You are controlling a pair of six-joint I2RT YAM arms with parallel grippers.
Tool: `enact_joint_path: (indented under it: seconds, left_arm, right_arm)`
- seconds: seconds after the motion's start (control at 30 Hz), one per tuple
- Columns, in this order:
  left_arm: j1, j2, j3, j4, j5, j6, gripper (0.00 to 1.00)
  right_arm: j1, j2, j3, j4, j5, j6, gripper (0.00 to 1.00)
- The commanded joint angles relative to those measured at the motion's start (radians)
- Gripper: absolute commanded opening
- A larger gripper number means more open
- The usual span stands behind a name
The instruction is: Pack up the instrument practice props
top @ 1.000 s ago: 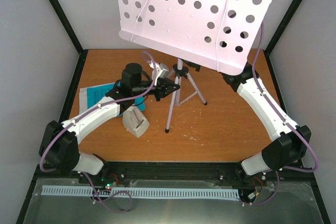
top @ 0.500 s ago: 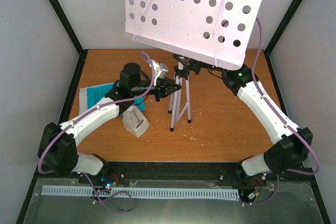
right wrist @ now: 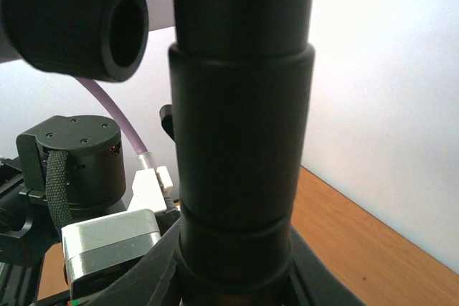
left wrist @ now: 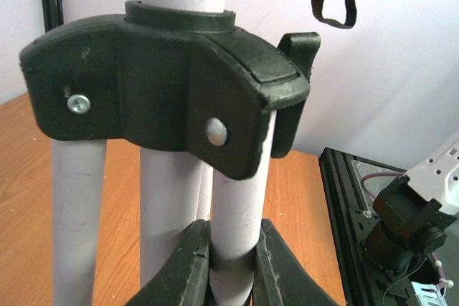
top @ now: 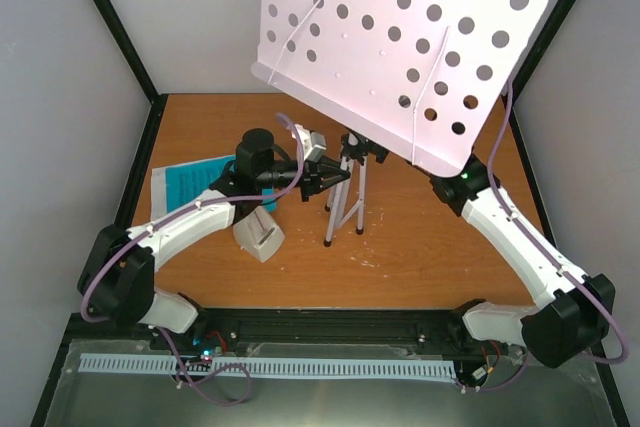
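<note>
The white perforated music stand [top: 400, 42] leans over the back of the table, its desk tilted toward the right. Its thin tripod legs [top: 345, 209] stand folded close together. My left gripper [top: 328, 180] [left wrist: 233, 249] is shut on one white leg [left wrist: 237, 198] just under the black leg hub [left wrist: 165, 98]. My right gripper [right wrist: 237, 270] is shut on the stand's black shaft collar [right wrist: 240, 177]; the desk hides it from above. Blue sheet-music pages [top: 188, 183] lie flat at the left. The white metronome [top: 258, 235] sits beside my left forearm.
Black frame posts and white walls close in the table on the left, right and back. A black rail [top: 330, 325] runs along the near edge. The stand's desk overhangs the back half of the brown tabletop [top: 420, 257].
The stand's desk has swung to the right and tilted. The tripod legs have closed together from their spread. My right arm has shifted right and nearer; both grips held.
</note>
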Motion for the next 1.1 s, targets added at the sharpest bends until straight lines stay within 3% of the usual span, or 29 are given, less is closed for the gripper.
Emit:
enact_joint_path:
  seconds: [0.0,0.13,0.2,0.7,1.07]
  left_arm:
    - [0.014,0.016,0.038,0.275,-0.129,-0.067,0.0]
    - [0.01,0.067,0.034,0.282,-0.122,-0.067,0.01]
    - [0.006,0.088,0.039,0.271,-0.128,-0.07,0.07]
    - [0.005,0.009,-0.068,0.174,-0.213,-0.125,0.97]
    - [-0.078,0.155,0.042,0.21,-0.159,-0.082,0.99]
  right_arm:
    - [0.058,-0.07,-0.077,0.056,-0.067,-0.003,0.03]
    - [0.065,-0.104,-0.127,0.085,-0.003,-0.001,0.03]
    - [0.065,-0.121,-0.157,0.095,0.034,-0.005,0.03]
    - [0.065,-0.152,-0.218,0.147,0.187,0.044,0.03]
    - [0.065,-0.168,-0.233,0.168,0.242,0.117,0.03]
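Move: My left fingers are already shut on one folded tripod leg. The leg hub sits about 6 cm above them and 2 cm ahead, with the outermost leg some 5 cm ahead. The metronome stands roughly 12 cm to the left, 8 cm back and over 20 cm lower. My right fingers already grip the black tube, with the hub about 9 cm below and 1 cm back. With the leg still pinched, my left hand sinks about 2 cm and eases right while my right hand, keeping its grip on the black tube, comes down as far and shifts right, then slightly back. Then I spread my left fingers wide, letting go of the leg, move that hand about 2.5 cm forward, turn it briefly counter-clockwise some 10 degrees, draw it a little left, and finish with a short push back to the right beside the folded legs. ##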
